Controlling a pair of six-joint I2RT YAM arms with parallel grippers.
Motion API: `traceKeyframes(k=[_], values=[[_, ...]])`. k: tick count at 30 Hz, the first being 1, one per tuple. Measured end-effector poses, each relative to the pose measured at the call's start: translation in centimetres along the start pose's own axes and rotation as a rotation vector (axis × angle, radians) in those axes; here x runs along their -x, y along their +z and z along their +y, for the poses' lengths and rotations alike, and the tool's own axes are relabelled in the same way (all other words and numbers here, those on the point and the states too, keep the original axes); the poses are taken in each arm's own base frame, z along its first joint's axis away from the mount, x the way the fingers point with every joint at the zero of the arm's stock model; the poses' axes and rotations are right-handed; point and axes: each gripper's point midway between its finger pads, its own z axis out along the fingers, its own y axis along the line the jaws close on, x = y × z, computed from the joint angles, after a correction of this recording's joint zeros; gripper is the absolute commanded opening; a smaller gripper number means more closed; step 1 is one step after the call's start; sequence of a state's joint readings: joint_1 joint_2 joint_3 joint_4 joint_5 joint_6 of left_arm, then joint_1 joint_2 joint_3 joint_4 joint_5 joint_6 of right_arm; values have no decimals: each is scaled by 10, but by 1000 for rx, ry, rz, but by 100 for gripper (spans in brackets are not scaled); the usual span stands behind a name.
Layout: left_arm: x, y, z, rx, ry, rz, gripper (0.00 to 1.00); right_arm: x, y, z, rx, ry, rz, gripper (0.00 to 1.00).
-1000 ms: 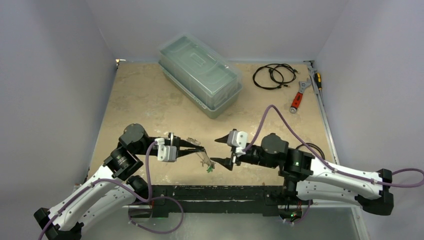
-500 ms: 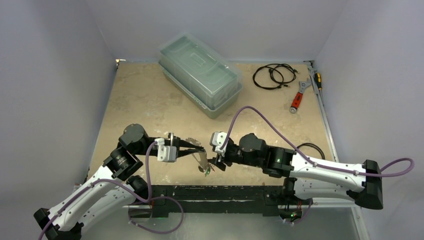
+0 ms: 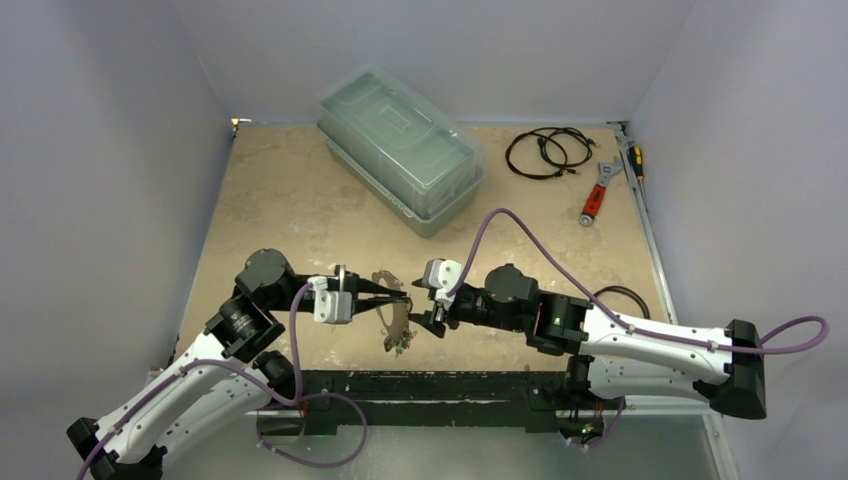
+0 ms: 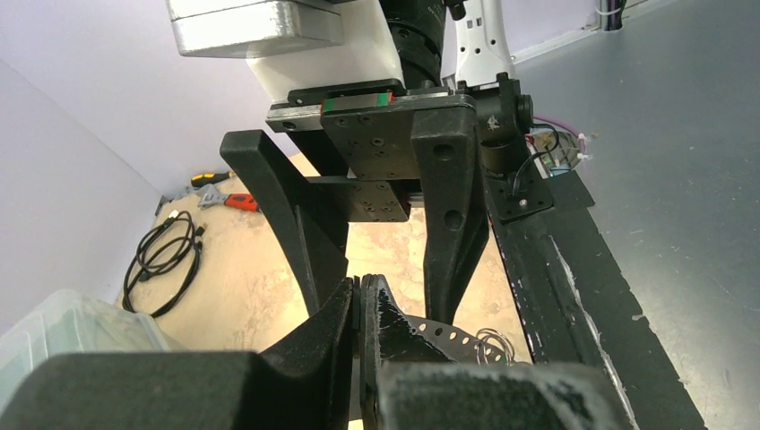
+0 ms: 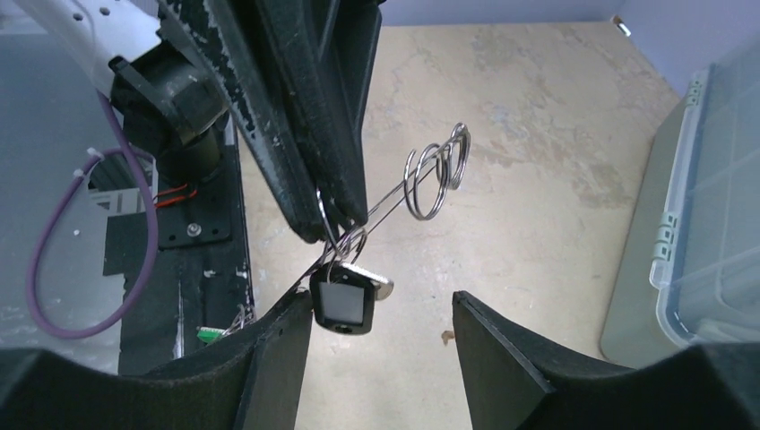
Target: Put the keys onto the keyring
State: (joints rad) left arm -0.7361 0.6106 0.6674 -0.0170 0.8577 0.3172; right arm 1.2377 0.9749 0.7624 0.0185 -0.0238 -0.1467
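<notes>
My left gripper (image 3: pixel 404 297) is shut on the keyring (image 3: pixel 392 312), a thin silver plate with small holes (image 4: pixel 459 337), and holds it above the table near the front edge. Wire split rings (image 5: pixel 436 179) hang from the plate. On them dangle the keys: a black-tagged key (image 5: pixel 342 303) and, lower down, a green-tagged one (image 3: pixel 400 346). My right gripper (image 3: pixel 424 306) faces the left one at close range. In the right wrist view its jaws (image 5: pixel 384 309) stand open, and the black tag hangs by the tip of the left finger (image 5: pixel 287 331), not pinched.
A clear lidded plastic box (image 3: pixel 400 150) sits at the back centre. A coiled black cable (image 3: pixel 545 150), a red-handled wrench (image 3: pixel 597 195) and a yellow-handled tool (image 3: pixel 636 160) lie at the back right. The black base strip (image 3: pixel 430 385) runs along the near edge.
My right arm has reached left, bringing its open gripper up to the left gripper and the hanging keys. The keyring has swung slightly left and down. The left gripper has stayed shut.
</notes>
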Motion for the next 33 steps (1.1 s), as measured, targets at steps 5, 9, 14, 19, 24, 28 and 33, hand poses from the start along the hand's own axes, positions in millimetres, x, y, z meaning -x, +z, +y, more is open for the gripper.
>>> traceKeyframes(k=[5,9,14,19,24,28,33], values=[[1,0,0,3,2,-1,0,3,8,-2,-11,5,-19,50],[1,-1,0,3,3,-2,0,-1,14,-1,-9,9,-8,41],[1,-1,0,4,3,-1,0,2,15,-1,-4,7,-23,27],[1,-1,1,7,3,-1,0,8,13,2,12,7,-43,0],[1,-1,1,10,4,0,0,13,10,3,16,6,-59,0],[1,-1,2,14,5,0,0,14,8,0,4,4,-62,0],[-1,-2,6,39,8,11,0,13,4,-15,-72,-19,-23,0]])
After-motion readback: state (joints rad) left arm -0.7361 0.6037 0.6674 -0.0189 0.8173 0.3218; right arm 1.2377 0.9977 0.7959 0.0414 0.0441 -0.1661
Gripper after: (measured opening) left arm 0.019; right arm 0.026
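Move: The small wire ring held in the left fingertips is about 1 cm to the left of the open right fingers and 1 cm above them. The black key head hangs some 2 cm left, 1 cm back and 1 cm below the right hand. The curved metal plate's middle lies about 4 cm left, 3 cm back and 3 cm lower. From the left hand, the ring is level in the forward direction, 2 cm to the right and 1 cm down. Bring the right gripper about 1.5 cm left, in towards the left fingertips, and shut it from well open onto the near edge of the wire ring while easing up about 1 cm. Once shut, draw it some 1.5 cm forward and about 1 cm back to the right, keeping the pinch. Keep the left fingers shut on the ring and nearly still. ##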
